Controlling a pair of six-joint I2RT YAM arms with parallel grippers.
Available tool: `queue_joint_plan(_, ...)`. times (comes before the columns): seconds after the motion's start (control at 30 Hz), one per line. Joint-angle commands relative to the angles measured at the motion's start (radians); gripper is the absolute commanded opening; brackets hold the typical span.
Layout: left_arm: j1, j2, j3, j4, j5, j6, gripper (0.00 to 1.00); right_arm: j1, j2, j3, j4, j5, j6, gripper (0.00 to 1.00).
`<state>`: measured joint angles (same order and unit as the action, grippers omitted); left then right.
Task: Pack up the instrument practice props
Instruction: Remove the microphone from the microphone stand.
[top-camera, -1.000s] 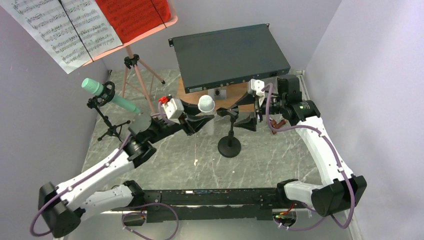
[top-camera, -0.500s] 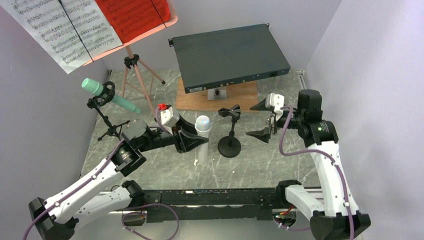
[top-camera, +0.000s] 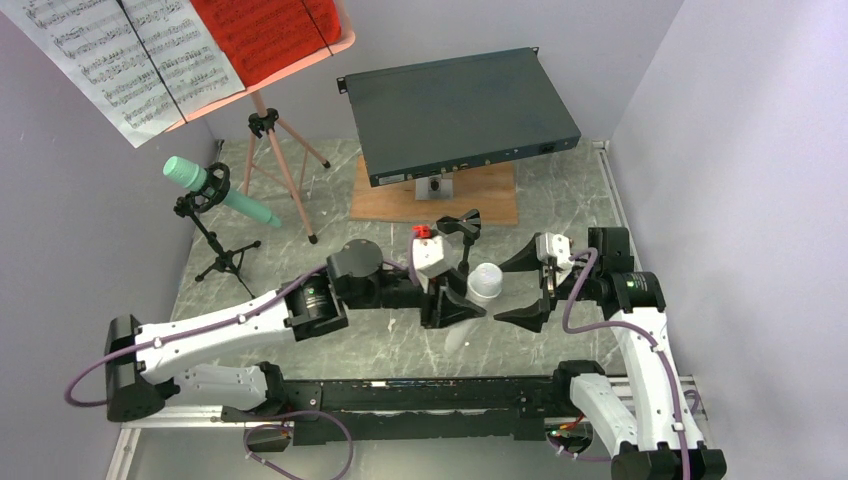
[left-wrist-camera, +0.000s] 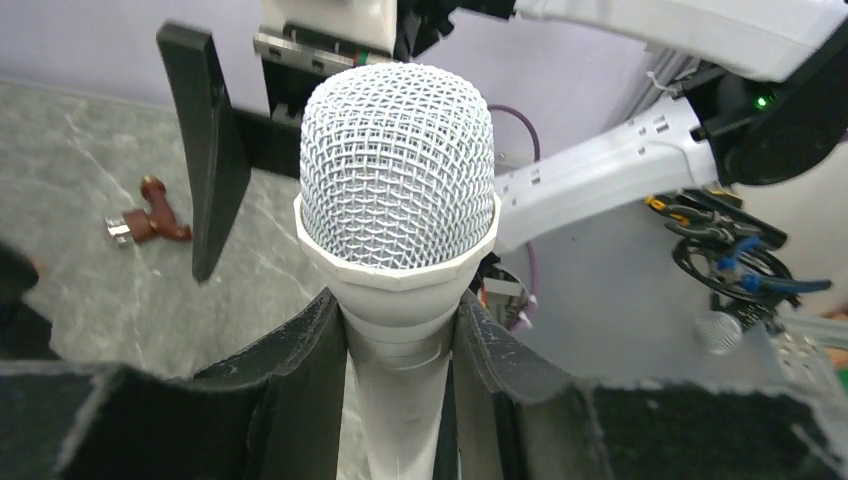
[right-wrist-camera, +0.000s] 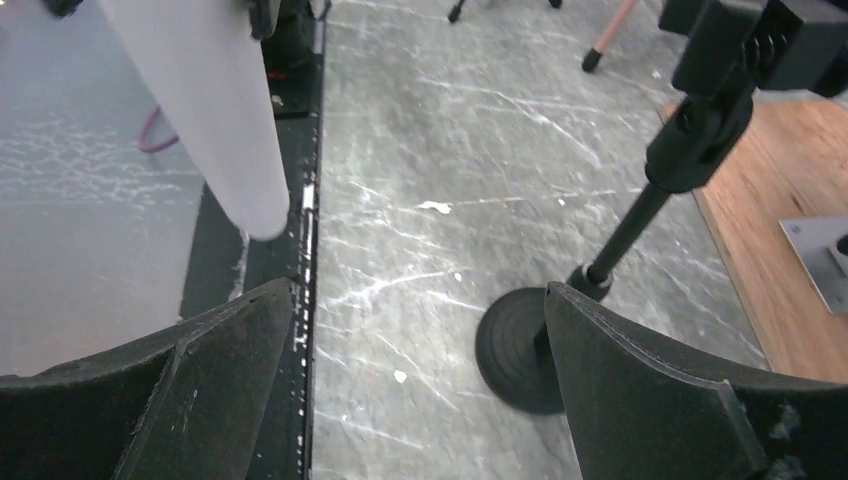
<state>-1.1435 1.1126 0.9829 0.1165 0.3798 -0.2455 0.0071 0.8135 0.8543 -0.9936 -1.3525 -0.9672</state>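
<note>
My left gripper (top-camera: 452, 305) is shut on a white microphone-shaped tube (top-camera: 484, 283) just below its mesh head (left-wrist-camera: 398, 180), holding it over the near middle of the table. The right gripper (top-camera: 506, 294) stands wide open just right of that head, touching nothing. In the right wrist view the tube's white body (right-wrist-camera: 205, 120) hangs at the upper left and the gripper (right-wrist-camera: 420, 335) is empty. The black round-based mic stand (right-wrist-camera: 640, 215) stands just behind. The salmon music stand (top-camera: 283, 172) carries white sheet pages (top-camera: 130, 55) and a red page (top-camera: 265, 35). A mint tube (top-camera: 215, 188) sits on a small tripod.
A dark grey rack box (top-camera: 460, 105) rests on a wooden board (top-camera: 395, 203) at the back. A small brown part (left-wrist-camera: 150, 212) lies on the marble table (top-camera: 560, 190) at the right. Purple walls close in on both sides.
My left arm has carried the white tube right and toward the near edge. The right gripper has drawn back from the wooden board to the tube's right side and opened wider.
</note>
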Motion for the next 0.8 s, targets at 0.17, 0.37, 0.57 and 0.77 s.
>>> queue_joint_plan(0.17, -0.110, 0.173, 0.174, 0.146, -0.423, 0.145, 0.00, 0.008, -0.045, 0.001, -0.048, -0.274, -0.024, 1.00)
queue_joint_plan(0.37, -0.149, 0.273, 0.223, 0.269, -0.519, 0.130, 0.00, 0.054, -0.086, -0.019, 0.095, -0.284, 0.127, 0.97)
queue_joint_plan(0.57, -0.187, 0.312, 0.235, 0.368, -0.599, 0.099, 0.00, 0.102, -0.132, -0.056, 0.350, -0.237, 0.403, 0.82)
queue_joint_plan(0.77, -0.195, 0.294, 0.212, 0.401, -0.663, 0.076, 0.00, 0.126, -0.143, -0.101, 0.617, -0.154, 0.722, 0.75)
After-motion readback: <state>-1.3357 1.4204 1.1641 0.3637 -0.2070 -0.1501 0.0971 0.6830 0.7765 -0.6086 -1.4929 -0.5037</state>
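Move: The left hand holds the microphone just below its head; the open right gripper it goes to is about 8 cm right, 6 cm ahead and 7 cm lower. From the right hand, the microphone's middle is roughly 9 cm left, 7 cm back and 4 cm up. The stand's clip is about 10 cm ahead, 7 cm left and 5 cm above the right hand; the brown pipe piece lies some 17 cm ahead, 9 cm right and 20 cm below it. Left carries the microphone 8 cm right, then also forward, while right draws back and up, partly closing around its handle. ##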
